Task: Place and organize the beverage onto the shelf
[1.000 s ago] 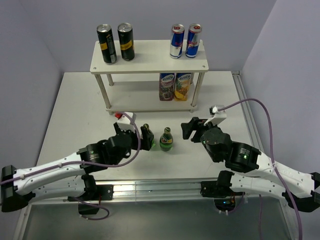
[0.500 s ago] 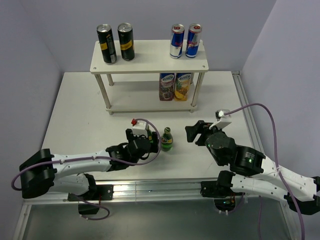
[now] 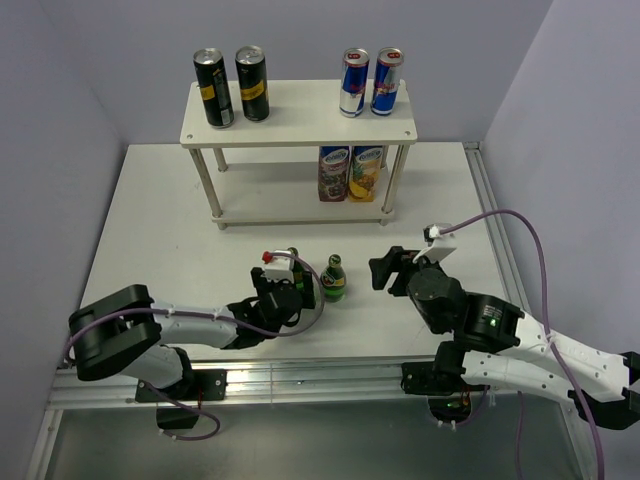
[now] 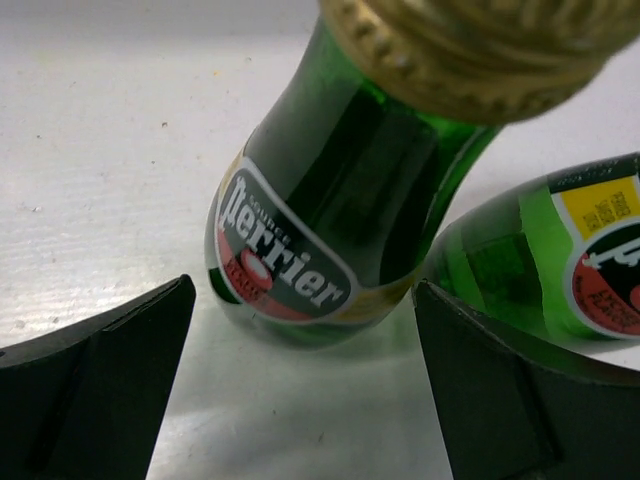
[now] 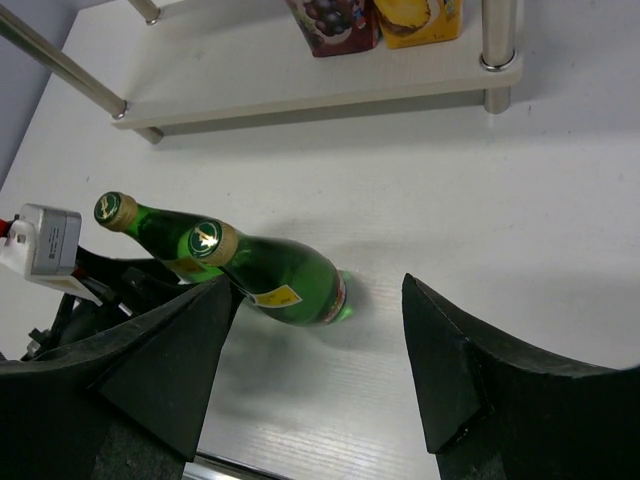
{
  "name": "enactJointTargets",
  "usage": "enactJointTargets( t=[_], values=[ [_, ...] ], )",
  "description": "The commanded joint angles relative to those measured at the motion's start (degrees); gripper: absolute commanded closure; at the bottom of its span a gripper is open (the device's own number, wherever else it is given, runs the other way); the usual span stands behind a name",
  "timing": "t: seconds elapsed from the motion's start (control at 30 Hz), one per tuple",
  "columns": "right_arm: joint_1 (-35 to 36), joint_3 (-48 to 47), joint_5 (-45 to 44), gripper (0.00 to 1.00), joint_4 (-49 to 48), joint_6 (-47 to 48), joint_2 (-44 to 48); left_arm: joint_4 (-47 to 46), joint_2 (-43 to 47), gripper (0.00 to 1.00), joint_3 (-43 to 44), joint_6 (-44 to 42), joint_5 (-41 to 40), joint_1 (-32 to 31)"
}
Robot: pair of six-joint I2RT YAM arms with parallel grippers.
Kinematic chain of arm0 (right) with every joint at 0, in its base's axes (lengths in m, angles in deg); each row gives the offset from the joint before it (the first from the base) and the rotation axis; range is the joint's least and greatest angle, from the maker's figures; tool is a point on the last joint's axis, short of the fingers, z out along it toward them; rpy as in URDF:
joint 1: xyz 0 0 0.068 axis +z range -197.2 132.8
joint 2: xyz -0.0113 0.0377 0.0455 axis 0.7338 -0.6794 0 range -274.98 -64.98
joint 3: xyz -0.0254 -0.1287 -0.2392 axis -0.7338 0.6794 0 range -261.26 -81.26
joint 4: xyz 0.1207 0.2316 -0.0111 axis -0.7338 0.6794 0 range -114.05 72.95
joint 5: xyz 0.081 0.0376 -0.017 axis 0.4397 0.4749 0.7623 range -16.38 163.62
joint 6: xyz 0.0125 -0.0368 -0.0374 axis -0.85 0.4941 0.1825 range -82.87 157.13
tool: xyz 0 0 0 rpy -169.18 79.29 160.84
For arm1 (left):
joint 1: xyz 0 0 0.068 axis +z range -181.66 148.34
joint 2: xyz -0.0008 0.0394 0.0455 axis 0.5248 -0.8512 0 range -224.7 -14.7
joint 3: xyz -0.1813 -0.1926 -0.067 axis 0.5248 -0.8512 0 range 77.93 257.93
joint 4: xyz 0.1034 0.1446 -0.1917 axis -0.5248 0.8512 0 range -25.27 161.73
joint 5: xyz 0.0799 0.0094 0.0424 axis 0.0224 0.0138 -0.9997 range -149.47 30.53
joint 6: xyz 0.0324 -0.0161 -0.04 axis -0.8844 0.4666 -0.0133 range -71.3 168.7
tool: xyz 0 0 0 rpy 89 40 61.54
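Note:
Two green glass bottles stand side by side on the table in front of the shelf. My left gripper is open, low at the table. The left bottle stands between its fingertips, untouched. The other bottle is close on its right. My right gripper hangs open and holds nothing, to the right of that bottle. In the right wrist view both bottles lie ahead to the left. Two black cans and two blue-and-silver cans stand on the top board.
Two juice cartons stand on the shelf's lower board at the right end. Thin shelf posts rise behind the bottles. Grey walls close in the table at the back and sides.
The left arm has folded back and lowered, bringing its open gripper down to the left bottle's base. The right gripper shifted slightly toward me. Both bottles stayed put.

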Motion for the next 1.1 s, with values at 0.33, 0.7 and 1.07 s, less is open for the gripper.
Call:
enactJointTargets(
  t=[0.33, 0.7, 1.07],
  values=[
    [0.26, 2.62, -0.02, 0.23, -4.66, -0.40, -2.06, -20.61, -13.15, 0.01, 0.31, -5.58, 1.01, 7.58],
    [0.26, 4.28, -0.29, 0.23, -4.75, -0.49, -1.45, -20.27, -14.93, 0.79, 3.64, -8.83, 1.64, 11.46],
    [0.26, 5.78, 0.07, 0.23, -7.13, -0.04, -0.92, -8.76, -4.46, 1.00, 10.23, -15.42, -3.11, 12.68]
  ],
)
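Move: The left green bottle stands upright just beyond the left hand's open fingers, about 3 cm ahead and hardly to either side, its middle some 3 cm higher than the hand. The right green bottle is about 9 cm to the hand's right, only 1 cm ahead. The shelf's lower board has its middle roughly 30 cm ahead and 2 cm right. From the right hand the left bottle lies about 7 cm ahead, 17 cm left and 14 cm below. The left green bottle is taken low on its body by the left hand, which slides forward about 7 cm towards the shelf, dipping 1.5 cm at first, moves the bottle along and shuts its fingers on both sides late in the reach. Holding on, the hand then eases some 1.5 cm left, rises slightly and rolls its left side up about 10 degrees. The open right hand sinks about 3 cm. ##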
